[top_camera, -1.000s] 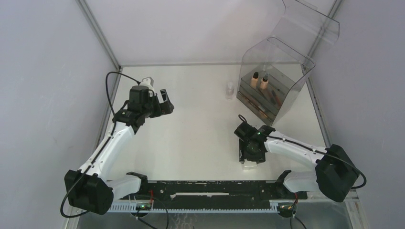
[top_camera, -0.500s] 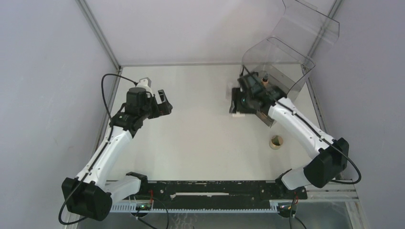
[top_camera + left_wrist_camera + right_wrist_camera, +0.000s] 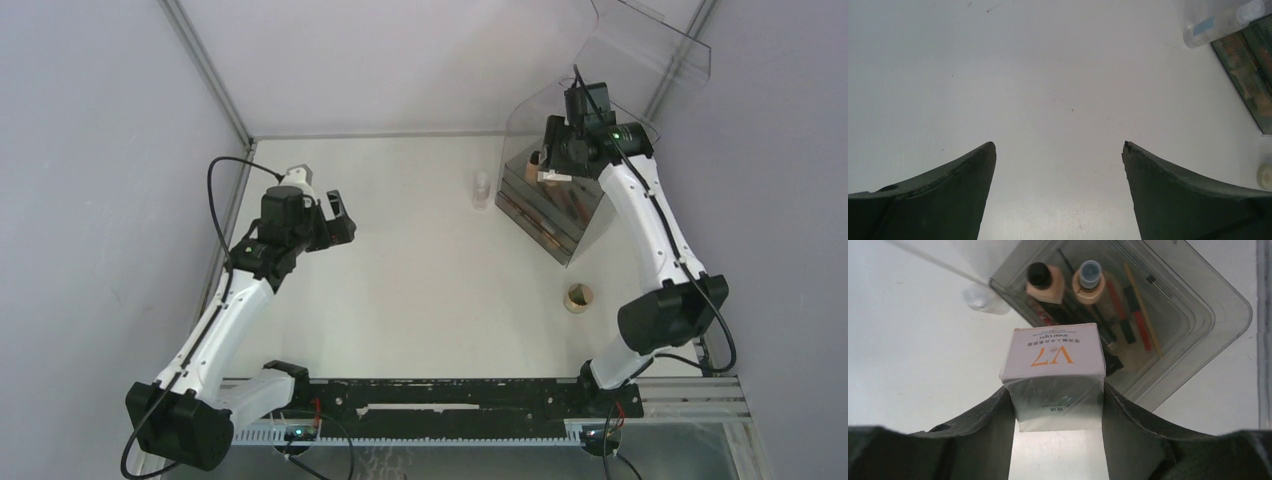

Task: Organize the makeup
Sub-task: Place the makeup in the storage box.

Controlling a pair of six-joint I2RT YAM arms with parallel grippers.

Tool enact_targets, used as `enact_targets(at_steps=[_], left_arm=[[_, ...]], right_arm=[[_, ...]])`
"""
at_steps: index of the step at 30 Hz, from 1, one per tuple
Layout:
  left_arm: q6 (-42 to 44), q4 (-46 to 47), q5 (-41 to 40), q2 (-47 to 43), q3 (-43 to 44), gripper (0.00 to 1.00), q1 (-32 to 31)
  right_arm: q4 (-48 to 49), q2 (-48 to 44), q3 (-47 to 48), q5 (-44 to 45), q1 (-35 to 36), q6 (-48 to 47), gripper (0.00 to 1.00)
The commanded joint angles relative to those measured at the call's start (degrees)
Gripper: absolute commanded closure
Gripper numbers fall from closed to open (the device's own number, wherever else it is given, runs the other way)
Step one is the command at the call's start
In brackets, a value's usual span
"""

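Observation:
My right gripper (image 3: 548, 172) is shut on a white box (image 3: 1053, 370) printed "V7" and holds it above the open clear bin (image 3: 585, 225). In the right wrist view the box hangs over the bin's near corner (image 3: 1228, 315). Inside stand two tan bottles, one black-capped (image 3: 1044, 282) and one grey-capped (image 3: 1089, 282), with thin pencils and red sticks (image 3: 1138, 320) to the right and in front of them. A round tan puff (image 3: 578, 297) lies on the table at right. My left gripper (image 3: 341, 217) is open and empty over the left of the table, its jaws wide apart (image 3: 1058, 147).
A small clear bottle (image 3: 482, 188) stands on the table just left of the bin; it also shows in the right wrist view (image 3: 980, 297) and the left wrist view (image 3: 1223, 22). The bin's clear lid (image 3: 650, 50) stands open at the back. Walls enclose the white table.
My right arm has carried the white box from the near middle of the table up and back to above the bin. The puff came into view. My left arm barely moved.

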Motion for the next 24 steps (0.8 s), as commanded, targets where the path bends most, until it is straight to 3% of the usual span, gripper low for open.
enact_targets(at_steps=[1,11,24], left_arm=[[1.84,-0.21,-1.83,-1.94,-0.48,0.0,0.33],[2.29,-0.97,-2.3,-2.14,0.14,0.0,0.47],[2.31,-1.73,-2.52,-2.42,0.61,0.0,0.42]], right_arm=[[-2.5,3.4,4.63,2.19,-2.13,-2.55,0.65],[0.98,3.47,-1.49,4.03,-7.27,5.48,0.66],[2.48,8.04,-1.37,4.58,-10.7,5.13,0.66]])
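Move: Over the near-left edge of the open storage box, the right hand holds the white makeup box; the storage box's middle lies about 12 cm ahead, 6 cm to the right and 20 cm below. Inside it, the black-capped bottle stands roughly 13 cm ahead and 3 cm left, the grey-capped bottle 13 cm ahead and 2 cm right. The clear bottle is about 12 cm ahead and 13 cm left. From the left hand, the storage box is some 21 cm ahead and 46 cm right, 13 cm lower. Swinging to its right by about 7 cm while sinking nearly as far, the right hand brings the white makeup box towards the storage box's free space to the right of the two bottles. The wrist turns some 15 degrees clockwise and tips down about 10, and the fingers keep their grip; the descent eases off near the end. ##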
